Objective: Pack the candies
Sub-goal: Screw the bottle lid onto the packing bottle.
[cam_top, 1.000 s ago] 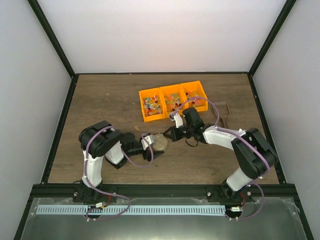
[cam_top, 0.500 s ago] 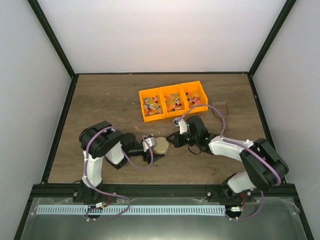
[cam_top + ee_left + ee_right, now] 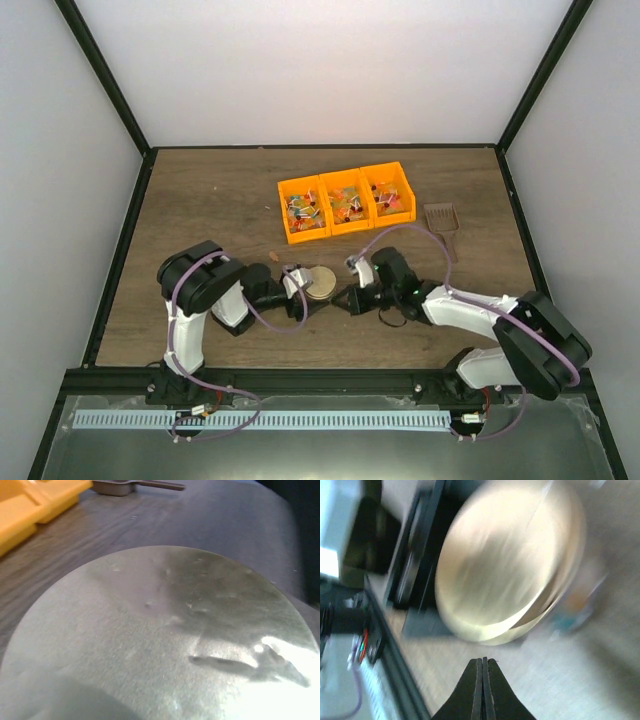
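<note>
The candies (image 3: 345, 205) lie as small mixed-colour sweets in three orange bins (image 3: 304, 239) at the back of the table. A round jar with a cream lid (image 3: 319, 282) stands at the centre front, and my left gripper (image 3: 305, 290) holds it from the left with its jaws wide around it. In the left wrist view the lid (image 3: 160, 640) fills the frame and hides the fingers. My right gripper (image 3: 347, 301) is shut and empty, low over the table just right of the jar. Its tips (image 3: 483, 661) point at the lid (image 3: 505, 565), a short gap away.
A brown scoop (image 3: 441, 214) lies to the right of the bins and shows at the top of the left wrist view (image 3: 120, 486). One small brown piece (image 3: 275, 255) lies loose on the wood left of the jar. Black frame rails border the table.
My right gripper has drawn back from beside the bins toward the front, ending low beside the jar, shut throughout. The left gripper and the jar have barely shifted.
</note>
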You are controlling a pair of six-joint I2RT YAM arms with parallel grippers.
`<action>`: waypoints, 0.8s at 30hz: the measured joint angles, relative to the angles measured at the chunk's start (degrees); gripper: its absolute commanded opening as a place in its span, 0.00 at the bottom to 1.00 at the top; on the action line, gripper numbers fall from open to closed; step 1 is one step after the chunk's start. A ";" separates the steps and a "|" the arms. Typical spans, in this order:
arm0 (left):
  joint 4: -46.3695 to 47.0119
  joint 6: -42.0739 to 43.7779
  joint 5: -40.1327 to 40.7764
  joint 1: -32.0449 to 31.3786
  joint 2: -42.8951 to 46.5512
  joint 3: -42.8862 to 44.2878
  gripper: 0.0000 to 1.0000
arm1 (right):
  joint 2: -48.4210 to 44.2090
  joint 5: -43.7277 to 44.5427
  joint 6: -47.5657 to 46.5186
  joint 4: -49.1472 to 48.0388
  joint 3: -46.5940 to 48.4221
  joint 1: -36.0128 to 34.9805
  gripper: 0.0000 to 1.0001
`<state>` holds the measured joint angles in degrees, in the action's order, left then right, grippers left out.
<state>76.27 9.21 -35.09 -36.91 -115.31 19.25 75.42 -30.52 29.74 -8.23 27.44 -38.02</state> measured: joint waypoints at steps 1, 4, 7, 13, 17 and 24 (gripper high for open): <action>-0.24 -0.52 1.31 0.22 -0.02 0.55 0.82 | 0.20 -1.62 0.00 1.46 -0.07 -1.40 0.01; -1.05 -1.55 3.61 0.68 -0.02 1.55 0.83 | 0.87 -4.59 -0.22 6.34 -0.07 -4.63 0.01; -1.09 -1.64 4.17 0.70 -0.02 1.62 0.83 | 0.57 -5.29 -0.50 9.81 0.26 -3.61 0.04; -1.09 -1.70 4.17 0.70 -0.04 1.62 0.83 | -0.59 -5.01 -3.54 15.10 6.62 3.34 0.32; -1.07 -1.75 4.13 0.70 -0.04 1.62 0.83 | 2.62 -4.83 -7.06 16.96 13.73 5.77 0.31; -1.03 -1.79 4.09 0.72 -0.09 1.64 0.83 | 14.60 -3.96 -14.73 20.06 25.22 6.10 0.26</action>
<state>75.24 7.42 -31.00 -36.18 -115.39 20.88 90.02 -34.48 15.00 11.84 52.66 -31.92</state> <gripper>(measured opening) 0.854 0.276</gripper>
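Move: The right hand's shut fingertips are at the near right edge of the bottle lid, whose middle lies about 4 cm ahead and 3 cm left, roughly level. The candy box is some 21 cm ahead and 3 cm right, the scoop about 15 cm ahead and 23 cm right, both about 9 cm lower. The left hand still holds the packing bottle, the lid's middle some 4 cm above it, 1 cm ahead and 1 cm right. Coming free of the lid's edge, the right hand's shut fingers run on back about 5 cm and dip 2 cm, then swing forward some 12 cm, rising about 6 cm past the lid's right side and parting to roughly a third open, before sinking slightly by its far right edge. The left hand keeps its grip on the bottle and springs forward 2 cm, turning 5 degrees counter-clockwise, then holds. ##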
